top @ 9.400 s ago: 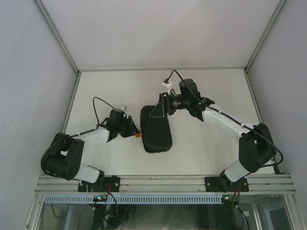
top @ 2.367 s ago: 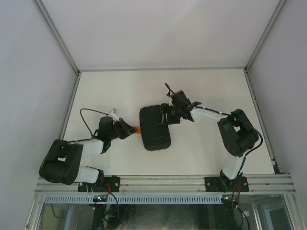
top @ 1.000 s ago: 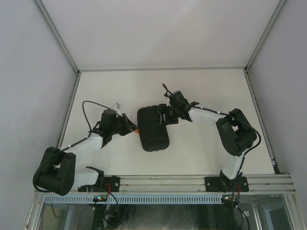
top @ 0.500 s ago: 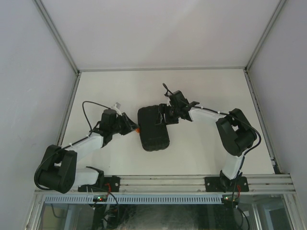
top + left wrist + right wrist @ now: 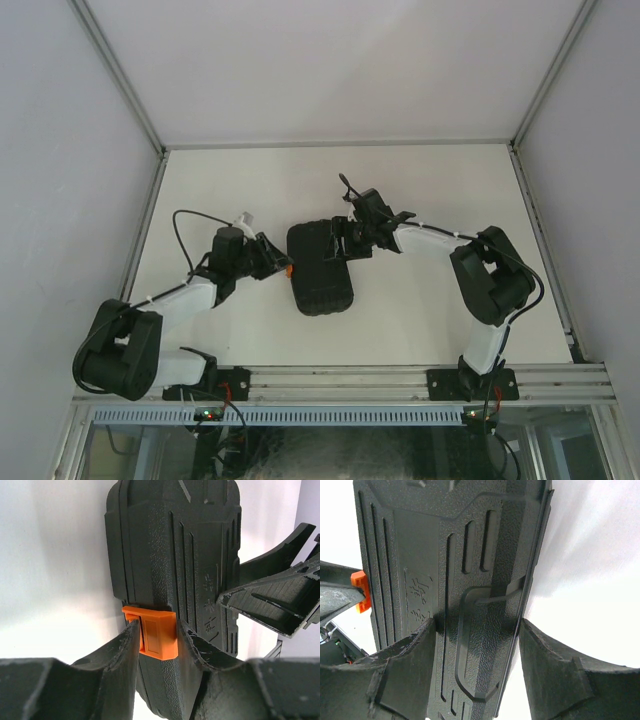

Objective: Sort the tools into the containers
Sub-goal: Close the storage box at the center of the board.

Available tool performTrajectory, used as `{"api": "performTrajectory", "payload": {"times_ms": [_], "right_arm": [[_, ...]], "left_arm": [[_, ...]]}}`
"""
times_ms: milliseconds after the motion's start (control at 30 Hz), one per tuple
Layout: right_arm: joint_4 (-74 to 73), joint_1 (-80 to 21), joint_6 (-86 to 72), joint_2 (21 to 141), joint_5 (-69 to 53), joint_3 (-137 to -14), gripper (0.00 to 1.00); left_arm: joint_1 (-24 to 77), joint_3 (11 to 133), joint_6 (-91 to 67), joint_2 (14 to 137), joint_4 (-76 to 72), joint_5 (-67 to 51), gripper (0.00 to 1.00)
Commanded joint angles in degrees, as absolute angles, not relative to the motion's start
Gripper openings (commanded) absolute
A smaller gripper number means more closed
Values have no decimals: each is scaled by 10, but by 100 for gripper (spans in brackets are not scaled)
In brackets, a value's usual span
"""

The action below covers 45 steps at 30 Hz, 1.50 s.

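The container, a black tool case (image 5: 322,275), lies closed on the table, and no tools are in view. Its orange latch (image 5: 288,268) faces my left gripper (image 5: 278,265). In the left wrist view the latch (image 5: 155,632) sits between the fingers of the left gripper (image 5: 159,629), and both fingers touch it. My right gripper (image 5: 340,242) is closed on the case's right edge, near the far corner. In the right wrist view the right gripper (image 5: 477,625) has one finger on the lid (image 5: 470,555) and the other past the case's edge.
The white table (image 5: 440,180) is walled in by pale panels on three sides. The arm bases stand on the metal rail (image 5: 340,380) at the near edge. The right gripper's fingers (image 5: 270,590) show in the left wrist view beyond the case.
The left gripper's jaws have kept about the same gap around the latch. The case has stayed in place, and the right arm has come down.
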<state>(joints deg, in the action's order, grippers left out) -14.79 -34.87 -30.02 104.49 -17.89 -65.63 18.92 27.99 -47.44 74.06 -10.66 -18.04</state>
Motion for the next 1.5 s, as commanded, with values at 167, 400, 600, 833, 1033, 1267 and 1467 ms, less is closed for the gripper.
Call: {"api": "performTrajectory", "payload": {"times_ms": [167, 400, 600, 833, 1033, 1267, 1467], "right_arm": [[-211, -359, -258, 1082, -144, -644, 32], [-209, -359, -256, 1083, -144, -644, 32], [-207, -359, -257, 1084, -147, -644, 32], [-204, -359, -259, 1085, -151, -644, 32], [-204, -359, -258, 1088, -151, -644, 32], [-204, -359, -256, 1089, -151, -644, 32], [-204, -359, -256, 1089, -152, -644, 32]], "left_arm": [[203, 289, -486, 744, -169, -201, 46], [203, 292, -477, 735, -132, -176, 49], [203, 299, -465, 731, -104, -161, 52], [203, 309, -451, 724, -71, -144, 53], [203, 310, -448, 726, -67, -142, 54], [203, 307, -448, 729, -67, -142, 55], [203, 303, -449, 715, -68, -137, 66]]}}
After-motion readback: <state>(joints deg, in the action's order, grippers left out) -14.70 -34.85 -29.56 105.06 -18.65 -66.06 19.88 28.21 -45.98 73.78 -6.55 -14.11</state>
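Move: The orange latch on the storage box's left side lies right at the left fingertips, about 1 cm back, 1 cm right and 2 cm below the left hand; the box's middle is some 8 cm right, 1 cm back and 4 cm below. From the right hand, gripping the box's right edge, the box's middle is about 4 cm left, 6 cm back and 2 cm down. Left fingers spread at the orange latch, then sink about 1 cm, easing left; right still holds the box. ##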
